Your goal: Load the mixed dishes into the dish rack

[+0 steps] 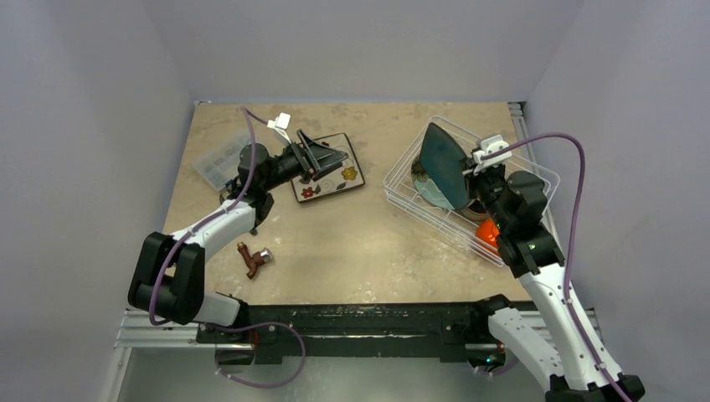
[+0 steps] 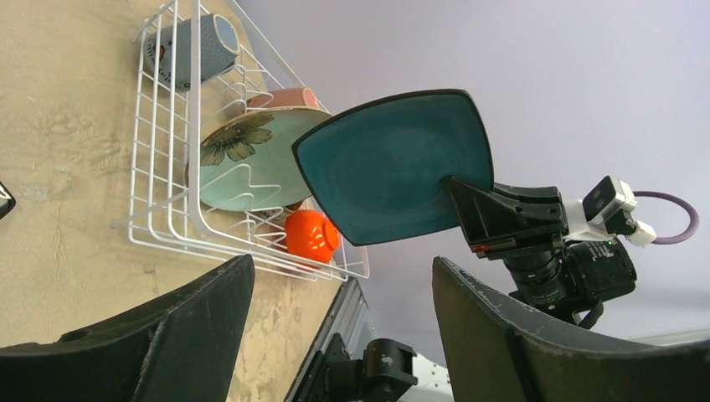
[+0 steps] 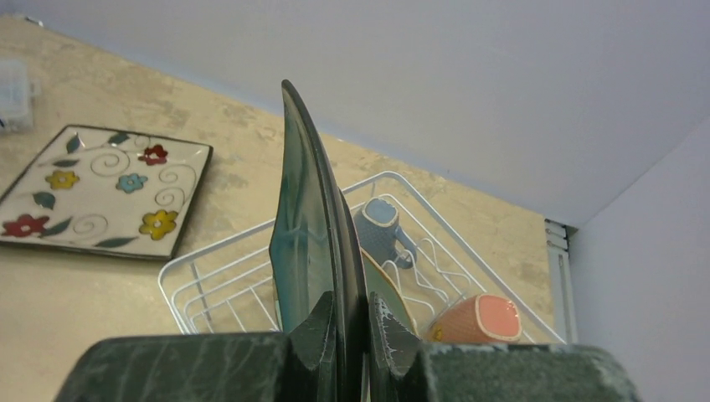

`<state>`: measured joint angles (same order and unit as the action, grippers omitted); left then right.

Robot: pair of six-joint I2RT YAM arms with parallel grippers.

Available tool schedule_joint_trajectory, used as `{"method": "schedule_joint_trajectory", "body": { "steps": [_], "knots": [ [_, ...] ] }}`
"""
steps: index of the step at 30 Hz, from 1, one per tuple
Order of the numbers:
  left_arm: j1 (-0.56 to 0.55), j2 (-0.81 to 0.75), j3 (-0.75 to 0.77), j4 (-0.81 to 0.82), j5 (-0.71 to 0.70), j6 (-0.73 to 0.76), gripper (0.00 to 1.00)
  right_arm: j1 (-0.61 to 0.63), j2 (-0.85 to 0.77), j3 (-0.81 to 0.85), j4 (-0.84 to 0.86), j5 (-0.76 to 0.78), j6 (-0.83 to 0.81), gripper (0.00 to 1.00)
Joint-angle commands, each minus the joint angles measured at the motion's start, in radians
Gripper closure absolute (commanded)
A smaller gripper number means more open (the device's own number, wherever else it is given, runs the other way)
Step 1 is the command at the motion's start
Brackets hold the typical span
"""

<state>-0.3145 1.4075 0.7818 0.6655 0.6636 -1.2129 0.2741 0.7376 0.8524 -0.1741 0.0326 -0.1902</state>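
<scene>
My right gripper (image 1: 469, 173) (image 3: 353, 322) is shut on the edge of a dark teal plate (image 1: 444, 159) (image 3: 311, 218) (image 2: 393, 163), which it holds upright above the white wire dish rack (image 1: 402, 186) (image 3: 209, 272) (image 2: 163, 209). In the rack lie a pale teal flowered plate (image 2: 243, 163), a pale blue mug (image 3: 381, 224) (image 2: 188, 46), a pink mug (image 3: 479, 318) (image 2: 280, 96) and an orange bowl (image 1: 487, 233) (image 2: 311, 234). The square flower-patterned plate (image 1: 335, 182) (image 3: 100, 188) lies flat on the table. My left gripper (image 1: 337, 157) (image 2: 343, 327) hovers open over its far edge, with nothing between its fingers.
A clear plastic compartment box (image 1: 216, 161) sits at the left, behind my left arm. A toy water tap lies near the table's front left. Walls close in the table on three sides, and the rack stands against the right edge.
</scene>
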Motion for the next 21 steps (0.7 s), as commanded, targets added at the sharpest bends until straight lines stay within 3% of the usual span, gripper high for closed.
{"method": "schedule_joint_trajectory", "body": {
  "steps": [1, 4, 13, 21],
  "knots": [
    [0.005, 0.014, 0.021, 0.09, 0.029, -0.034, 0.24, -0.007, -0.048, 0.022, 0.224, -0.073, -0.17, 1.0],
    [0.005, 0.015, 0.021, 0.094, 0.03, -0.036, 0.24, -0.023, -0.028, -0.021, 0.284, -0.101, -0.223, 1.0],
    [0.006, 0.029, 0.017, 0.102, 0.031, -0.04, 0.24, -0.198, 0.075, -0.106, 0.436, -0.434, -0.19, 1.0],
    [0.009, 0.045, 0.012, 0.13, 0.034, -0.068, 0.25, -0.271, 0.129, -0.158, 0.452, -0.521, -0.201, 1.0]
  ]
}}
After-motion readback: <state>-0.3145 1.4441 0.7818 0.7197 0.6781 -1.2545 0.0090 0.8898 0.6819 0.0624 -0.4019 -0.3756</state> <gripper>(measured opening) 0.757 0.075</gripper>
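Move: Ahead of the right hand, which holds the teal plate by its edge, the rack slot lies about 5 cm farther out, 3 cm to the left and 14 cm below. The light green plate stands beside that slot, roughly 4 cm ahead, 3 cm left and 11 cm down. The blue mug is about 20 cm ahead, 1 cm left; the pink mug 9 cm ahead, 10 cm right; the orange bowl 7 cm back, 9 cm right. From the left hand, the slot lies about 26 cm right, 1 cm ahead. Lowering the teal plate towards the rack beside the light green plate, the right hand first mostly turns in place, then sinks about 7 cm while reaching some 4 cm forward. The wrist swings about 10 degrees counter-clockwise and its left side dips slightly; the fingers keep their pinch on the plate's edge. ##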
